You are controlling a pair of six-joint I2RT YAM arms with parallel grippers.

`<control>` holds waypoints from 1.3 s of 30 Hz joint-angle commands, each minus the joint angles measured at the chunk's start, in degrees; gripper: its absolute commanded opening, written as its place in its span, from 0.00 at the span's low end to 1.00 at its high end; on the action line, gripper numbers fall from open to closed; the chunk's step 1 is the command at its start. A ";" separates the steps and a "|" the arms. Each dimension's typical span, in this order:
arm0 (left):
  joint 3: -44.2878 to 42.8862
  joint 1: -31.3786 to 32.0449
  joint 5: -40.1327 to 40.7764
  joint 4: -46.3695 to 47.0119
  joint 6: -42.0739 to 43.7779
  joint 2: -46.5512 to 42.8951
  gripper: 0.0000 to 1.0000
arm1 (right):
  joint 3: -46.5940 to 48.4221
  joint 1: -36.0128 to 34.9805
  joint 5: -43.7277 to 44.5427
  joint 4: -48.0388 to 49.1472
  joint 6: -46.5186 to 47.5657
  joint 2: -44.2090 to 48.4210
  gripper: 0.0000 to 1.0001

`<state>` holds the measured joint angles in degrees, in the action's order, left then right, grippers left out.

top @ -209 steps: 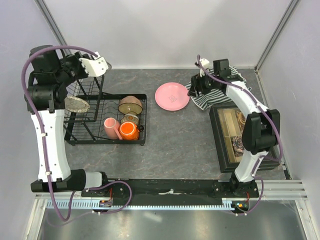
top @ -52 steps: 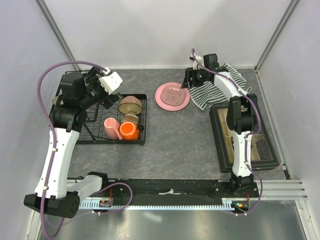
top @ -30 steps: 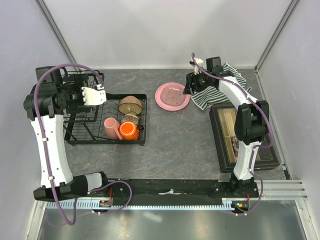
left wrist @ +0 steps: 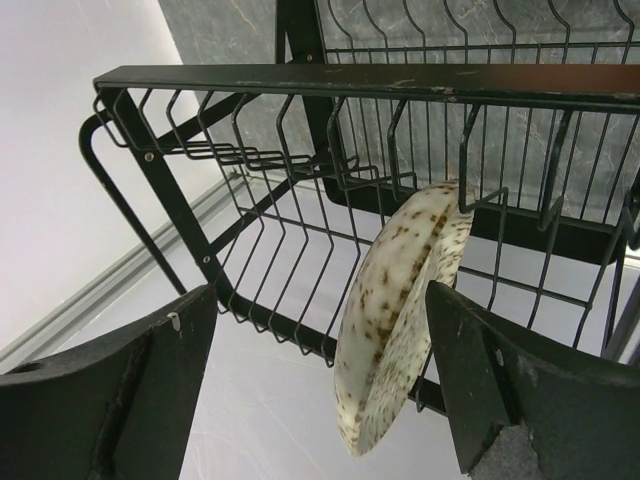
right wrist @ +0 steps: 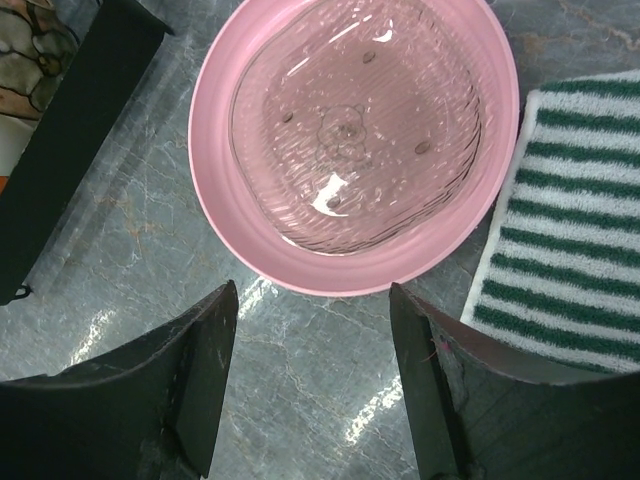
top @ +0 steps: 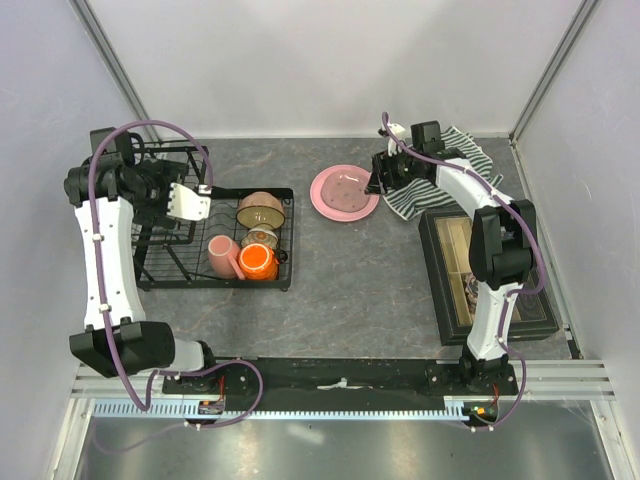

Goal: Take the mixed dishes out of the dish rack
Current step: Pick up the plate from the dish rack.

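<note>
The black wire dish rack [top: 200,262] stands at the left. A tan-brown bowl [top: 262,210], a small floral bowl [top: 262,238], an orange mug [top: 258,262] and a pink mug [top: 221,256] sit in its tray. In the left wrist view a speckled oval dish [left wrist: 398,315] stands on edge in the basket wires [left wrist: 300,150]. My left gripper [left wrist: 320,385] is open astride it; the dish is near the right finger [left wrist: 520,400], far from the left. The pink plate [right wrist: 355,140] lies flat on the table. My right gripper [right wrist: 312,385] hovers open and empty at its rim.
A green-and-white striped towel [top: 440,182] lies behind and to the right of the plate, also as towel [right wrist: 570,250]. A dark compartmented box [top: 485,275] sits at the right under the right arm. White walls close in the table on three sides.
My left gripper has dropped lower and nearer onto the rack's basket, with its fingers either side of the oval dish. The right gripper has barely moved at the plate.
</note>
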<state>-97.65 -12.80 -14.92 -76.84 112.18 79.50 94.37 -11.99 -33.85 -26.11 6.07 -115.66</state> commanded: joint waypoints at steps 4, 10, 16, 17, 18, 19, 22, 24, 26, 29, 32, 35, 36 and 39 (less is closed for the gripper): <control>-2.20 -0.56 3.40 -5.69 10.07 1.71 0.76 | -1.64 0.47 -1.75 2.46 0.97 1.57 0.69; -1.85 -0.65 4.63 -6.04 10.25 1.44 0.61 | -1.99 1.00 -2.01 2.73 0.88 1.31 0.69; -0.71 -0.65 5.07 -5.87 11.39 0.48 0.49 | -2.17 1.27 -2.10 2.99 0.88 0.96 0.68; -0.44 -0.65 5.33 -5.78 11.39 0.39 0.45 | -2.17 1.27 -2.19 2.99 0.79 1.05 0.68; -0.35 -0.65 5.16 -5.69 11.57 0.39 0.42 | -2.26 1.27 -2.19 2.91 0.88 1.05 0.68; -0.18 -0.65 5.42 -5.69 11.57 0.13 0.40 | -2.34 1.35 -2.19 2.90 0.79 0.96 0.68; -0.09 -0.65 5.78 -5.60 11.66 0.04 0.33 | -2.70 1.44 -2.28 2.90 0.88 1.05 0.68; -0.09 -0.65 5.95 -5.34 11.74 -0.05 0.27 | -2.52 1.62 -2.28 2.90 0.79 0.96 0.68; -0.26 -0.65 6.04 -5.08 11.74 -0.49 0.23 | -2.61 1.62 -2.37 2.99 0.61 0.96 0.68; -0.88 -0.65 5.95 -5.08 12.01 -0.93 0.13 | -2.70 1.62 -2.45 2.99 0.70 0.78 0.67; -1.67 -0.65 5.69 -4.99 12.01 -1.11 0.09 | -2.70 1.62 -2.63 2.99 0.61 0.70 0.68; -3.77 -0.56 4.55 -5.25 11.92 -0.84 0.06 | -2.70 1.70 -2.72 2.99 0.44 0.69 0.67; -4.48 -0.56 4.29 -5.34 11.92 -0.67 0.05 | -2.78 1.79 -2.72 2.99 0.53 0.78 0.67; -7.55 -0.56 3.06 -6.22 11.66 0.03 0.04 | -2.87 1.79 -2.80 2.99 0.61 0.96 0.67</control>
<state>-99.33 -13.28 -9.28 -80.14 112.55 80.12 91.88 -10.59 -34.96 -24.43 6.04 -115.68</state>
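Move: Just below the left hand, about 6 cm down and some 1 cm to its left, is the middle of the spotted plate, standing on edge in the rack's upper tier. In the tray about 24 cm below the hand, the pink mug stands 13 cm right and 2 cm back, and the brown bowl 20 cm right and 9 cm ahead. From the right hand the spotted plate lies about 45 cm left, 13 cm back and 11 cm higher. Closing from nearly wide open, the left fingers pinch the spotted plate by its upper rim, one finger on each face, and stop well short of shut, their motor effort rising once they stop. Meanwhile the hand eases about 2 cm left, dips about 1 cm, draws back a little over 1 cm and starts to rise again, the wrist turning only some 5 degrees. ##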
